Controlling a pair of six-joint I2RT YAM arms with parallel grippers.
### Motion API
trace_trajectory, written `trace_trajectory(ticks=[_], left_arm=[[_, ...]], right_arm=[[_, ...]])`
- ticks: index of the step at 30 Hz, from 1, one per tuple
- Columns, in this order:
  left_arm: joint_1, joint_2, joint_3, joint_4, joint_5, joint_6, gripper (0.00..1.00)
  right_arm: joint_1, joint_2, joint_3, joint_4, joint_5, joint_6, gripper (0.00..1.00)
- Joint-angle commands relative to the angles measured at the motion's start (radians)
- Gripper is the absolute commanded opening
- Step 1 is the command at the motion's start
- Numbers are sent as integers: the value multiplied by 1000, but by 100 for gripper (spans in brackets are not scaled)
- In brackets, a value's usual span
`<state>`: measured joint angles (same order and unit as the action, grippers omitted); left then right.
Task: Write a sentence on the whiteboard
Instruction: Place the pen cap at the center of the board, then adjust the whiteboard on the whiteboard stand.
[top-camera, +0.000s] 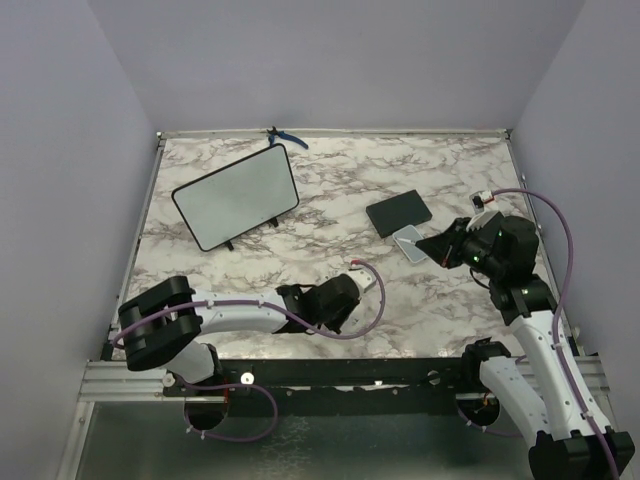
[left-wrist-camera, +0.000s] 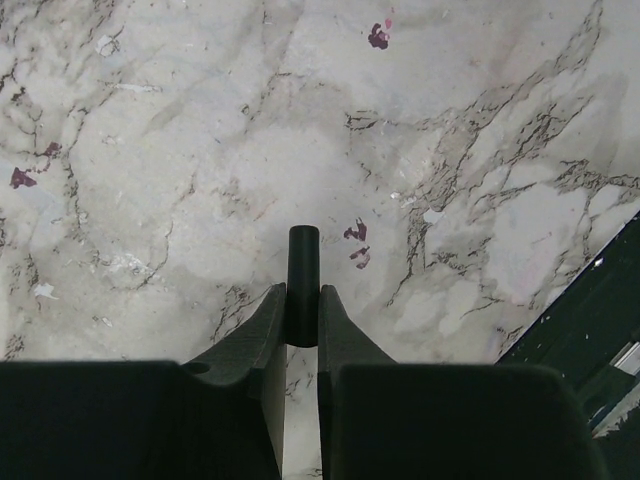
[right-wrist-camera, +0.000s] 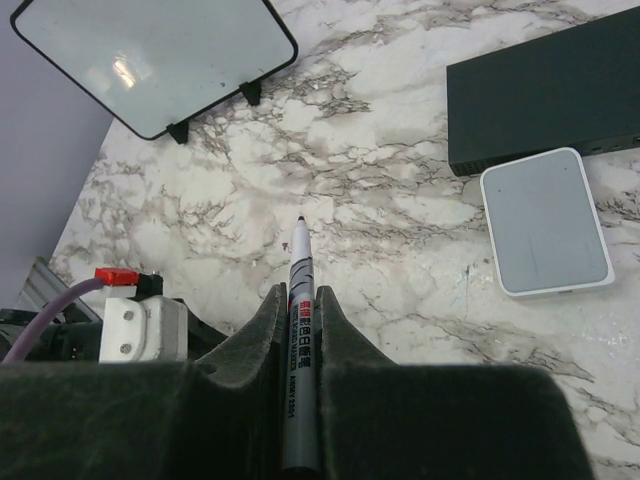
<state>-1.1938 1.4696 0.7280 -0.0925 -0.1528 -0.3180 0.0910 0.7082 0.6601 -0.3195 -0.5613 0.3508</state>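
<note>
The whiteboard (top-camera: 237, 197) stands tilted on its small feet at the back left. Its face (right-wrist-camera: 150, 55) is blank, and no sentence shows on it. My right gripper (right-wrist-camera: 301, 295) is shut on a white-barrelled marker (right-wrist-camera: 299, 255), whose bare black tip points toward the board. In the top view this gripper (top-camera: 437, 246) hovers at the right, beside the eraser. My left gripper (left-wrist-camera: 302, 290) is shut on a short black marker cap (left-wrist-camera: 303, 260), low over the marble near the front edge (top-camera: 340, 300).
A flat black pad (top-camera: 398, 212) lies right of centre, with a pale grey eraser block (top-camera: 410, 243) at its near corner. A blue-handled tool (top-camera: 287, 136) lies by the back wall behind the board. Walls close in the marble table (top-camera: 330, 180).
</note>
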Motion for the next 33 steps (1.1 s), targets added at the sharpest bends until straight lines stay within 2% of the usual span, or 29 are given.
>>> trace_trajectory(ticks=[1,5,8,10,11,15,21,26,33], left_arm=[[-9,18,5,8,-31,-24,20],[-8,38,7,-3,-29,-16,39],[-7,32,7,-10,-29,-20,64],[-4,7,13,-18,-33,-25,84],[4,-9,18,-22,-27,-28,89],[62,-95,49,-46,12,-28,94],[209,-173,160,-183,67,30,94],[399,-236,274,-264,72,101,95],[751,-288,375,-298,183,112,95]], right_arm=[[-3,4,-17,47,1,17,0],[-3,-2,-17,45,1,20,0],[-3,-16,-15,36,8,18,0],[-3,-23,-13,27,11,16,0],[-3,-26,-11,23,12,14,0],[-3,-32,-11,17,12,13,0],[-3,-32,-12,33,6,24,0],[-2,-30,-10,35,25,26,0],[-2,-54,-34,74,36,43,0]])
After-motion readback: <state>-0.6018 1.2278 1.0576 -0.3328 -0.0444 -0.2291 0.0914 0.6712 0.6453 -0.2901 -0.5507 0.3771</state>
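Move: The left hand still holds the pen cap just over its resting spot, a bare patch of table near the front edge, straight below and about 2 cm down. From this hand the whiteboard stands about 28 cm ahead and 27 cm to the left; the white pad lies some 19 cm ahead and 15 cm right, with the dark box behind it, 27 cm ahead and 12 cm right. From the right hand that spot is roughly 10 cm back, 15 cm left and 19 cm below. The left hand eases down about 1 cm over the bare marble, opens its fingers wide from their pinch and lets go of the pen cap there. It then climbs nearly 20 cm while sweeping some 17 cm forward and, later on, about 10 cm left towards the whiteboard, turning about 25 degrees counter-clockwise with the fingers kept wide, while the right hand stays put holding the uncapped pen. ##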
